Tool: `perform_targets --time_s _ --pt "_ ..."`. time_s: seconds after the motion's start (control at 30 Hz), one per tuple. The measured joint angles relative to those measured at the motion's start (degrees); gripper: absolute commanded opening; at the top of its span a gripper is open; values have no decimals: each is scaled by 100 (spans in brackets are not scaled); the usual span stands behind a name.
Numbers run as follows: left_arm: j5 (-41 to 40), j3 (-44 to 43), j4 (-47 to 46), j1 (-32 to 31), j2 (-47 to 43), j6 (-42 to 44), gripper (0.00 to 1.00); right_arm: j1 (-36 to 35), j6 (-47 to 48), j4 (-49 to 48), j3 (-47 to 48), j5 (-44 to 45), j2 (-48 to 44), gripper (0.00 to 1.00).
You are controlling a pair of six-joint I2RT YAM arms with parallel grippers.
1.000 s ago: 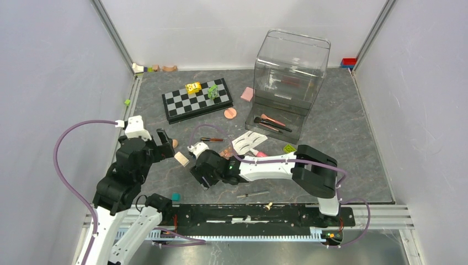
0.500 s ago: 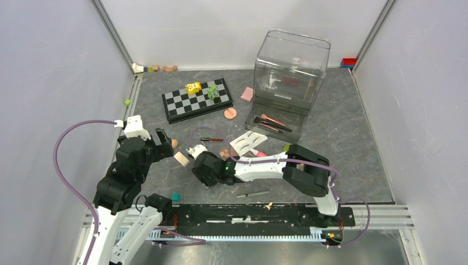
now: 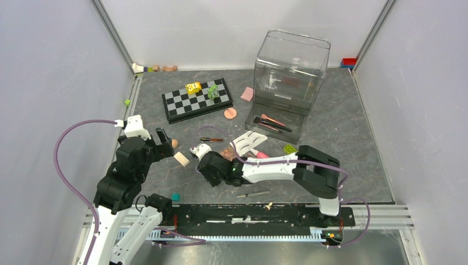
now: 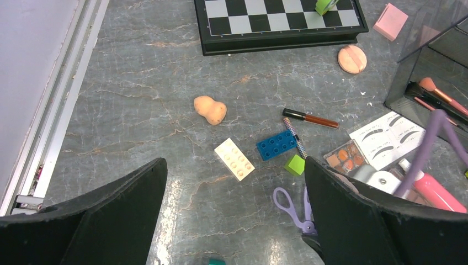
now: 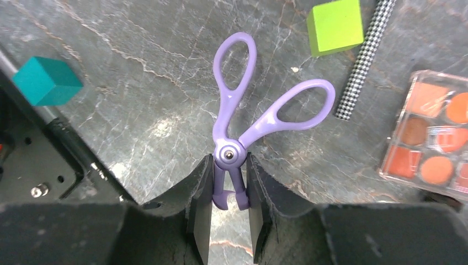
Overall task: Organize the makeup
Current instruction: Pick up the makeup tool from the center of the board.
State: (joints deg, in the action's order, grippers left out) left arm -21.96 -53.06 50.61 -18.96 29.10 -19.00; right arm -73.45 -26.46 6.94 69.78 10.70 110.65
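A purple curler (image 5: pixel 222 124) lies on the grey table with its handles spread. My right gripper (image 5: pixel 227 154) is shut on its hinge end, both fingers pressed against it. In the top view the right gripper (image 3: pixel 206 168) covers the curler. To its right lie a brown-pink palette (image 5: pixel 436 149), a white lash card (image 4: pixel 389 138) and a pink tube (image 4: pixel 436 190). My left gripper (image 4: pixel 234 163) hangs open above the table, holding nothing, with a peach sponge (image 4: pixel 210 110) and a brown-capped tube (image 4: pixel 310 117) ahead of it.
A clear organizer (image 3: pixel 290 77) stands at the back right with brushes (image 3: pixel 270 122) in its open drawer. The chessboard (image 3: pixel 197 99) lies at the back. Cream (image 4: pixel 234 159), blue (image 4: pixel 276 144), green (image 5: pixel 336 25) and teal (image 5: pixel 47 80) blocks are scattered near the curler.
My right gripper has narrowed and closed onto the curler's hinge, and its wrist has shifted slightly to the right. The left arm has not moved.
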Motion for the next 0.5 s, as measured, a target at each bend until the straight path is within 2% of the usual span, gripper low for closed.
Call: perform_targets --time_s 0.33,0.5 --pt "0 0 -2 0 0 -2 100 74 887 -39 -356 -9 -1060 30" --pt "0 0 0 0 0 -2 100 542 1209 107 -791 15 -1558 30"
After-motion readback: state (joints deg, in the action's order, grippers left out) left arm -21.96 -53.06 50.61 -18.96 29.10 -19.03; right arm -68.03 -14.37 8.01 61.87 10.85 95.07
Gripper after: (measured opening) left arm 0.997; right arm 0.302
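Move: The purple scissor-like makeup tool is already pinched in my right fingers, 2 or 3 cm above the table. The open drawer of the clear box lies about 24 cm ahead and 26 cm to the right, roughly level in height. A green cube stands 9 cm ahead and 2 cm left, the small orange palette 10 cm ahead and 7 cm right, and the brow sheet 16 cm ahead and 15 cm right. From my left hand, the makeup tool lies some 10 cm right, 2 cm back and 22 cm below. I keep my right fingers shut on the makeup tool and lift almost straight up, about 6 cm. As the rise tails off I swing right and forward, faster and faster, some 5 cm right and 4 cm forward, towards the box's open drawer. On the way I tip my fingertips up and outward about 10 degrees. ##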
